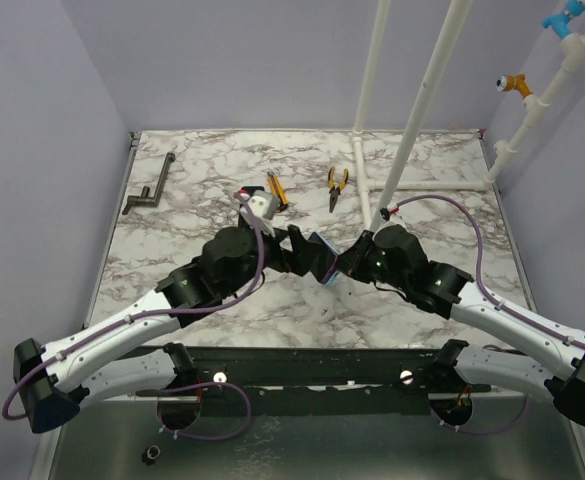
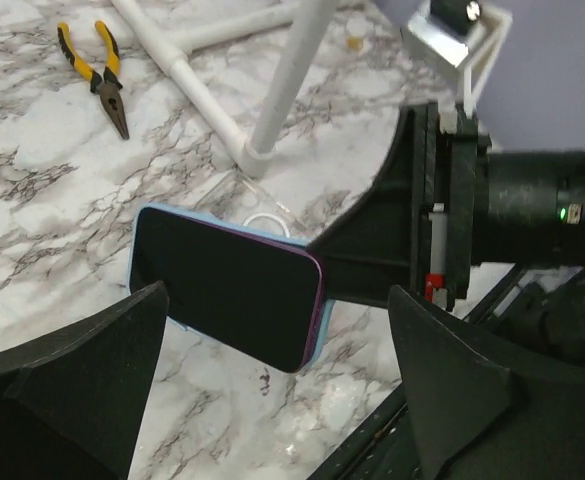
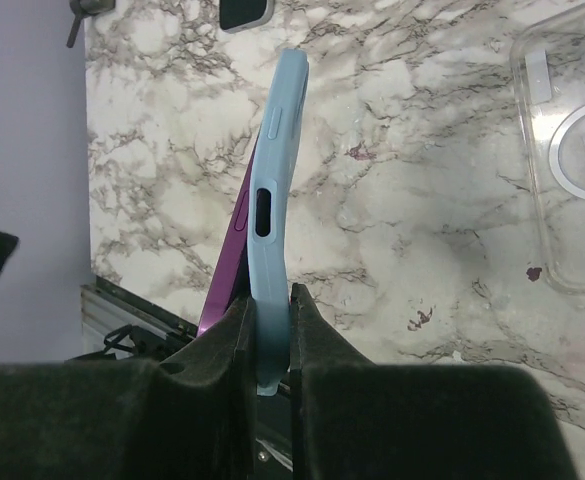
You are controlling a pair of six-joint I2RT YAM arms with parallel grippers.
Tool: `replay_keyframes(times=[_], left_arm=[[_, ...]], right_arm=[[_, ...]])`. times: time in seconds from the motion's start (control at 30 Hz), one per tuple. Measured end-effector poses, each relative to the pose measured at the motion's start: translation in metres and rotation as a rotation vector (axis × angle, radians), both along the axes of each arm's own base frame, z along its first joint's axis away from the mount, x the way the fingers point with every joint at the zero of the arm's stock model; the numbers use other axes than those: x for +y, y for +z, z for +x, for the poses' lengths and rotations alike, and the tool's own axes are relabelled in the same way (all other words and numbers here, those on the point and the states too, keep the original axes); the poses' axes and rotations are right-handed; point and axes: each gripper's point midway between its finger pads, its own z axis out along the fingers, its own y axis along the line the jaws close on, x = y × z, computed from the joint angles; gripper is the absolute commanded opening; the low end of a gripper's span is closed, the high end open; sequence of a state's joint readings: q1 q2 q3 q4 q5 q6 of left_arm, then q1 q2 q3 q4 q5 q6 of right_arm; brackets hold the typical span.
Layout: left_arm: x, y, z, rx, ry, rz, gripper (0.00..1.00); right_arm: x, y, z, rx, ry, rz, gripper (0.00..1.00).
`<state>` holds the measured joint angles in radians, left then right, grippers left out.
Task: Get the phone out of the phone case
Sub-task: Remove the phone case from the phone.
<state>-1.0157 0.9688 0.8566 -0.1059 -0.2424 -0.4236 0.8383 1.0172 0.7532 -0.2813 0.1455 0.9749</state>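
A dark-screened phone (image 2: 227, 285) with a purple rim sits in a light blue phone case (image 3: 277, 170), held on edge above the marble table. My right gripper (image 3: 269, 300) is shut on the case's lower edge. There the phone's purple side (image 3: 230, 260) has splayed away from the case. My left gripper (image 2: 277, 295) is open, one finger on each side of the phone's screen and neither touching it. In the top view both grippers meet at the phone (image 1: 322, 243) near the table's middle.
Yellow-handled pliers (image 1: 338, 186) and an orange-handled tool (image 1: 276, 190) lie behind the arms. A white pipe frame (image 1: 412, 130) rises at the back right. A dark metal crank (image 1: 150, 190) lies at the back left. A clear case (image 3: 572, 150) rests flat on the table.
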Motion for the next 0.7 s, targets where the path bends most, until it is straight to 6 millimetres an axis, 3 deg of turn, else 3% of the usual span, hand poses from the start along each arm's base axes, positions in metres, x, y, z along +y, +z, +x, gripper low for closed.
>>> replay_keyframes(times=[0.13,0.27,0.47,0.7], left_arm=[[-0.025,-0.024,-0.017,-0.045,-0.068,0.172,0.79],[-0.034,-0.045,-0.018,-0.06,-0.081,0.295,0.71],[-0.031,-0.063,-0.01,-0.065,-0.046,0.404,0.62],[-0.025,-0.064,-0.004,-0.08,-0.005,0.433,0.61]], right_arm=[[0.001,0.0,0.001,0.007,0.0,-0.009,0.0],[0.003,0.004,0.002,0.002,0.001,-0.003,0.0],[0.003,0.005,0.003,-0.001,0.003,-0.005,0.0],[0.003,0.005,0.003,-0.002,0.004,-0.006,0.0]])
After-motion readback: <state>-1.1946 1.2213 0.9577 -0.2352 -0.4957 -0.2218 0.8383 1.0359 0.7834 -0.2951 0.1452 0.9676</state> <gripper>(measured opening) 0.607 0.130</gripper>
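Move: The purple phone in its blue case is held by the right hand; its middle lies about 6 cm right of the left hand, 1 cm ahead and some 8 cm below. From the right hand it is roughly 4 cm ahead, 5 cm left and 3 cm below. On the table, some 20 cm below the left hand, a clear case lies about 17 cm right, level with it, and a black phone 14 cm ahead, 14 cm left. The left hand sinks about 6 cm towards the held phone, rolling left-side-up some 25 degrees, fingers narrowing without closing. ##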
